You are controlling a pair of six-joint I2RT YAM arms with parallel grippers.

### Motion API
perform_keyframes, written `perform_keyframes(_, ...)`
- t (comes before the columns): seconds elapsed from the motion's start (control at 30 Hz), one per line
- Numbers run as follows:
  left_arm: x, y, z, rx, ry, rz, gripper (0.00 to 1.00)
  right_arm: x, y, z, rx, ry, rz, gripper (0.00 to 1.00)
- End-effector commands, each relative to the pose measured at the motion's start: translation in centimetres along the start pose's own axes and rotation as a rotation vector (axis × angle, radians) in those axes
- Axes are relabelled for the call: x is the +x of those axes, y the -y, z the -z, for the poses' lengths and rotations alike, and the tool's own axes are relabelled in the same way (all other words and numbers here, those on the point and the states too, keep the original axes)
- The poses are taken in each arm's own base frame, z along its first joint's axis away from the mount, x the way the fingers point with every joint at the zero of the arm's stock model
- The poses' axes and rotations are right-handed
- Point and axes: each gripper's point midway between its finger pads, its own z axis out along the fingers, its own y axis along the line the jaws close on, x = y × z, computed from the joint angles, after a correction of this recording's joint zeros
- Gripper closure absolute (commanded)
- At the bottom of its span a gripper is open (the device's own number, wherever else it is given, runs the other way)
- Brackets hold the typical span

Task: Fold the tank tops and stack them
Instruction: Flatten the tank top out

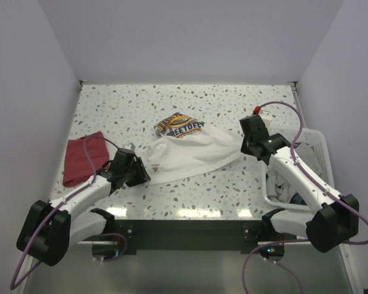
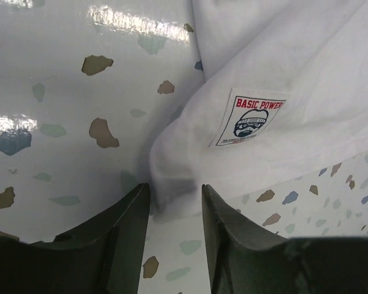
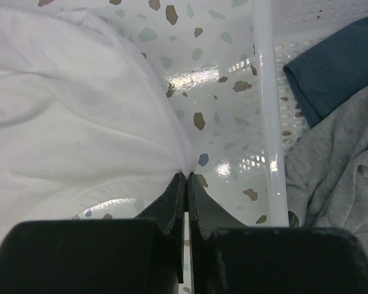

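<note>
The white tank top [image 1: 193, 153] lies spread in the middle of the table, its orange and blue chest graphic folded up at the far end. My right gripper [image 1: 244, 147] is shut on its right edge [image 3: 187, 174], and the cloth [image 3: 73, 122] pulls taut from the tips. My left gripper [image 1: 144, 176] stands open at the top's near left corner. That corner [image 2: 172, 184], near a small "BASIC POWER" label [image 2: 248, 116], lies on the table just ahead of the fingertips [image 2: 175, 193], unclamped. The dark red tank top [image 1: 83, 158] lies folded at the left.
A white lattice basket [image 1: 322, 156] stands at the table's right edge, beneath my right arm. Its rim [image 3: 265, 110] runs close beside the right gripper, with grey cloth [image 3: 337, 177] and blue cloth [image 3: 337, 61] inside. White walls enclose the speckled table.
</note>
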Motion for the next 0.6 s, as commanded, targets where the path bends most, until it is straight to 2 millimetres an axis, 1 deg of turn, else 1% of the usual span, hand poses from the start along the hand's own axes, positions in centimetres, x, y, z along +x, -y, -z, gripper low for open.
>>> perform_keyframes(0.0, 0.4, -1.1, -0.7, -0.058, -0.01, 0.012, 0.57, -0.6, -0.4, 0.2, -0.023, 0.019, -0.002, 1.0)
perform_keyframes(0.03, 0.5, -1.0, -0.9, -0.054, -0.017, 0.011, 0.64, -0.7, -0.4, 0.3, -0.027, 0.022, -0.003, 1.0)
perform_keyframes(0.13, 0.2, -0.1, -1.3, -0.017, -0.023, 0.006, 0.74, -1.0, -0.8, 0.4, -0.04, 0.026, -0.006, 1.0)
perform_keyframes(0.2, -0.1, 0.6, -1.2, 0.013, -0.018, -0.002, 0.86, -1.2, -0.9, 0.5, -0.049, 0.029, -0.008, 1.0)
perform_keyframes(0.23, -0.4, 0.9, -1.1, 0.023, -0.011, -0.009, 0.9, -1.4, -1.1, 0.6, -0.055, 0.033, -0.009, 1.0)
perform_keyframes(0.27, -1.2, 1.6, -0.8, 0.038, 0.005, -0.013, 0.96, -1.7, -1.3, 0.7, -0.063, 0.038, -0.013, 1.0)
perform_keyframes(0.3, -1.7, 1.8, -0.3, 0.035, 0.02, -0.018, 1.0, -2.0, -1.5, 0.9, -0.076, 0.04, -0.014, 1.0)
perform_keyframes(0.33, -2.5, 2.3, 0.1, 0.04, 0.041, -0.033, 1.0, -2.6, -1.8, 1.3, -0.089, 0.05, -0.017, 1.0)
perform_keyframes(0.37, -4.1, 3.4, 1.0, 0.062, 0.082, -0.041, 1.0, -3.0, -2.0, 1.7, -0.099, 0.059, -0.021, 1.0)
perform_keyframes(0.4, -4.8, 3.5, 1.7, 0.046, 0.102, -0.043, 1.0, -3.6, -2.2, 2.1, -0.112, 0.072, -0.027, 1.0)
perform_keyframes(0.43, -6.1, 4.4, 3.0, 0.069, 0.148, -0.05, 1.0, -4.0, -2.4, 2.5, -0.127, 0.077, -0.03, 1.0)
perform_keyframes(0.47, -8.2, 6.0, 4.6, 0.102, 0.202, -0.063, 1.0, -5.3, -2.8, 3.4, -0.147, 0.106, -0.044, 1.0)
perform_keyframes(0.5, -9.5, 6.0, 6.1, 0.084, 0.244, -0.06, 1.0, -6.0, -2.9, 4.2, -0.164, 0.124, -0.052, 1.0)
perform_keyframes(0.53, -10.6, 6.5, 7.4, 0.09, 0.278, -0.068, 1.0, -6.7, -2.9, 4.9, -0.177, 0.139, -0.063, 1.0)
perform_keyframes(0.57, -12.9, 8.0, 9.7, 0.123, 0.344, -0.071, 1.0, -8.3, -3.3, 6.3, -0.207, 0.177, -0.081, 1.0)
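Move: The near left corner of the white tank top lies between the left gripper's open fingers, about 1 cm ahead, 1 cm to the right and 1 cm below. The square patch is some 4 cm ahead and 2 cm right, the printed lettering about 15 cm ahead and 11 cm right. The right gripper already holds the near right corner aloft; from it the left corner lies about 27 cm left, 7 cm back and 13 cm below, and the lettering 16 cm left and 8 cm ahead, 14 cm below. Ease the left gripper about 1 cm forward and slightly down while shutting its fingers to pinch the near left corner, then lift it about 8 cm, carrying it some 3 cm forward and tipping the fingers outward roughly 10 degrees. Keep the right grip shut; as the left starts rising, raise the right too, about 4 cm, drifting left and slightly forward. ##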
